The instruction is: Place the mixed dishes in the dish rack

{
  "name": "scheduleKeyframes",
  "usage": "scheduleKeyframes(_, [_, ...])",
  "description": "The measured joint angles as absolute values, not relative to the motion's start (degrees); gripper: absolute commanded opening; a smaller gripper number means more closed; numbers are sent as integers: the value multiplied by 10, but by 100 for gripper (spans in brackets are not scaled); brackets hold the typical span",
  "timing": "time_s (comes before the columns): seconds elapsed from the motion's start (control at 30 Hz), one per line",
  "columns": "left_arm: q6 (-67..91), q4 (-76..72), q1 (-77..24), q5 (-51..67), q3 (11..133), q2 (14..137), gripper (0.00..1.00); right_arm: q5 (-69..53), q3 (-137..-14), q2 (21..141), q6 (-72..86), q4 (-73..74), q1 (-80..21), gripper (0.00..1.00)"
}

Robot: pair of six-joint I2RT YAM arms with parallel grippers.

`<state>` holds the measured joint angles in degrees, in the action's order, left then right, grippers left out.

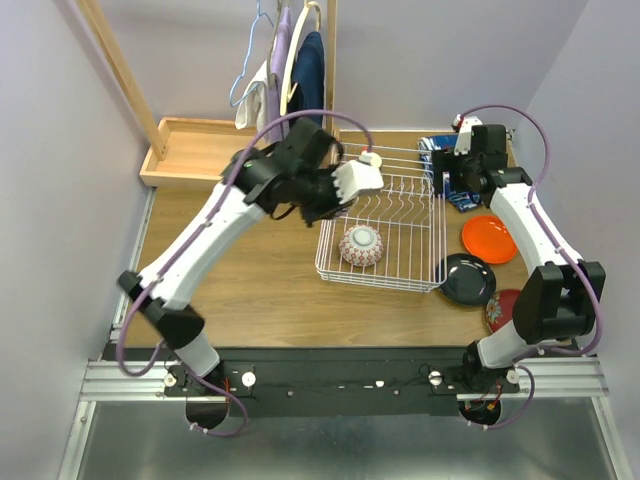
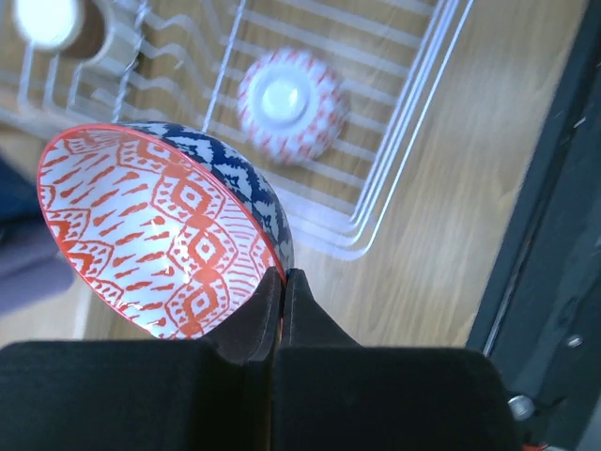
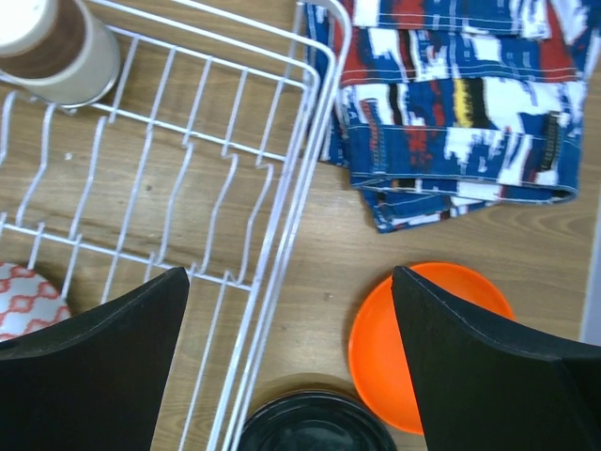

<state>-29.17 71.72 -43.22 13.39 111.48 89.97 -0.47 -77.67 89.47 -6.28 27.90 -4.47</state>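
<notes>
My left gripper [image 2: 281, 274] is shut on the rim of a small bowl [image 2: 160, 235], blue-patterned outside and red-and-white inside, held tilted above the left side of the white wire dish rack [image 2: 394, 160]. From above, that gripper [image 1: 340, 188] hangs over the rack [image 1: 380, 283]. A red-white patterned bowl [image 1: 361, 245] lies upside down inside the rack, and a tan-brown cup [image 3: 52, 42] stands in its far corner. My right gripper [image 3: 289, 282] is open above the table between the rack and the orange plate [image 3: 380, 357]. The black plate [image 1: 466, 279] and dark red plate [image 1: 502, 310] lie right of the rack.
A blue-red patterned cloth [image 3: 451, 103] lies folded at the far right, behind the orange plate. A shallow wooden tray [image 1: 190, 150] sits at the far left. Clothes on hangers [image 1: 290, 60] dangle behind the rack. Walls close in on both sides.
</notes>
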Motion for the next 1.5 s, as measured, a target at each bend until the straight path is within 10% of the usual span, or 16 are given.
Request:
scheduleKeyframes(0.37, [-120,607,-469,382,1302,1157,0,114,-775,870,-94,279,-44,100])
scheduleKeyframes(0.63, [230,128,-444,482,955,1100,0,220,-752,842,-131,287,-37,100])
scheduleKeyframes(0.97, [666,-400,-431,503,893,1245,0,264,-752,841,-146,340,-36,100])
scheduleKeyframes(1.5, [683,-246,-422,396,893,1239,0,267,-753,849,-146,357,-36,100])
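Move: The left hand, high over the rack's left side, has the blue-and-white bowl pinched; the free slots it is bound for lie about 26 cm right, 11 ahead and 25 below. The white patterned bowl is some 10 cm right and 9 ahead, the brown cup 12 right and 29 ahead. From the empty right hand those slots are about 6 cm left and 7 back; the orange plate is 13 right, 4 back and 19 below, the black plate 5 right and 15 back. Rightward across the rack and past the near side of the cup, the left hand sweeps some 24 cm, then sinks about 11 and eases 9 forward towards the free right-hand slots. Its wrist swings nearly 90 degrees until the fingers point right, almost level, still pinching the bowl. The open right hand draws off about 10 cm right and 5 back towards the orange plate, its left side dipping some 25 degrees. ##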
